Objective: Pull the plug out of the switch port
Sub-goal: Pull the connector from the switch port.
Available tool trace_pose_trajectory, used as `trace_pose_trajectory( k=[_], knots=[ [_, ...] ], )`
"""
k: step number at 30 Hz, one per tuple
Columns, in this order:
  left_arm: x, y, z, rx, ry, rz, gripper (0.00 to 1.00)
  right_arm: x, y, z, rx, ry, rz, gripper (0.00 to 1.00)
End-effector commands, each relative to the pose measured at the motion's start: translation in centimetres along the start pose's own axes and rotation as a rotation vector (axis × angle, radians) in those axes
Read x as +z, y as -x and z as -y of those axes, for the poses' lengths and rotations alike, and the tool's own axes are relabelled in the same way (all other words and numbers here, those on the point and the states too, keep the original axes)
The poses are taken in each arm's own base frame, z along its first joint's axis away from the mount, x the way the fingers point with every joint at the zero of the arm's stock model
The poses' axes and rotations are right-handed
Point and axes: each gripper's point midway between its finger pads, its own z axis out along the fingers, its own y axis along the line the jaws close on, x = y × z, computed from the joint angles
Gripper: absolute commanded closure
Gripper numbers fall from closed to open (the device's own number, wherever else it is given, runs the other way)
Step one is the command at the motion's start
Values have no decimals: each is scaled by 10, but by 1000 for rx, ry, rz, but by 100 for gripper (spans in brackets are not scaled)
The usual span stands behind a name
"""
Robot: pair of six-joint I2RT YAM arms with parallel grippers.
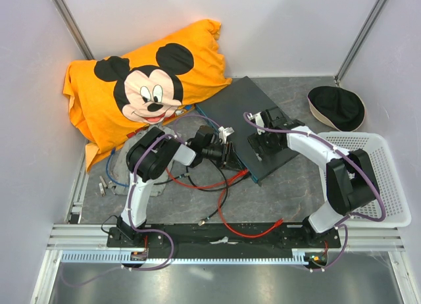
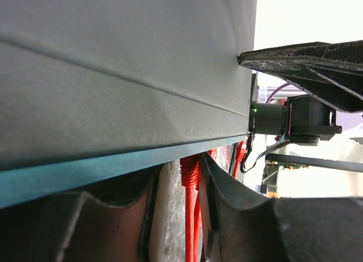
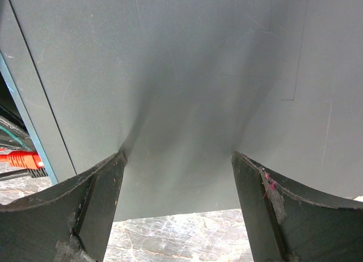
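The switch [image 1: 240,106], a flat dark grey box, lies mid-table with its teal face [image 2: 85,174] toward the left arm. A red plug [image 2: 190,171] sits in a socket of that face, its red cable running down. My left gripper [image 1: 230,156] [image 2: 177,171] straddles this plug. The right finger [image 2: 255,216] is against the plug and the left finger [image 2: 57,228] stands a little off it, and the gripper is closing. My right gripper [image 1: 266,141] [image 3: 177,155] is open wide, both fingertips resting on the switch's grey top [image 3: 187,75].
An orange Mickey Mouse pillow [image 1: 145,87] lies at the back left, touching the switch's corner. A black round cap [image 1: 337,106] and a white basket [image 1: 375,179] are at the right. Red cables [image 1: 223,212] and a blue cable [image 1: 118,179] trail across the table. Another red plug [image 2: 241,151] sits further along the face.
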Motion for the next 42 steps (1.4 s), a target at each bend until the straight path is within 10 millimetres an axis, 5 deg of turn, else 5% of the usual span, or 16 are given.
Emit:
trace_pose_trajectory(
  k=[1, 6, 13, 26, 40, 42],
  knots=[
    [21, -29, -20, -23, 55, -89, 64, 18, -19, 0, 0, -9, -78, 14],
    [25, -28, -20, -44, 67, -104, 67, 19, -19, 0, 2, -10, -79, 14],
    [28, -29, -16, -44, 51, -120, 98, 20, -20, -1, -1, -7, -85, 14],
    [21, -31, -6, -10, 23, -159, 98, 16, -16, 4, -14, -27, -70, 14],
    [-26, -39, 9, -119, -134, -230, 99, 20, -23, 5, -25, -29, -94, 14],
    [-38, -26, 11, -105, -156, -209, 99, 21, -23, 5, -27, -32, -96, 14]
  ],
)
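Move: The red plug sits in the switch port right at the left hand's half-open fingertips, about 1 cm to the hand's right and 1 cm back, level with it. A black plug is some 3 cm right and 3 cm back, and the switch's near corner about 6 cm right and 5 cm back. From the right hand over the lid, the red plug lies roughly 8 cm left, 5 cm back and 3 cm lower. The left fingers shut on the red plug's boot and cable under the switch's edge, pinching it while the wrist tilts some 5 degrees and the hand hardly shifts. With the grip kept, the hand then starts to draw left and slightly up, away from the port face, by barely 1 cm. The right hand stays put, its open fingertips resting on the lid. ##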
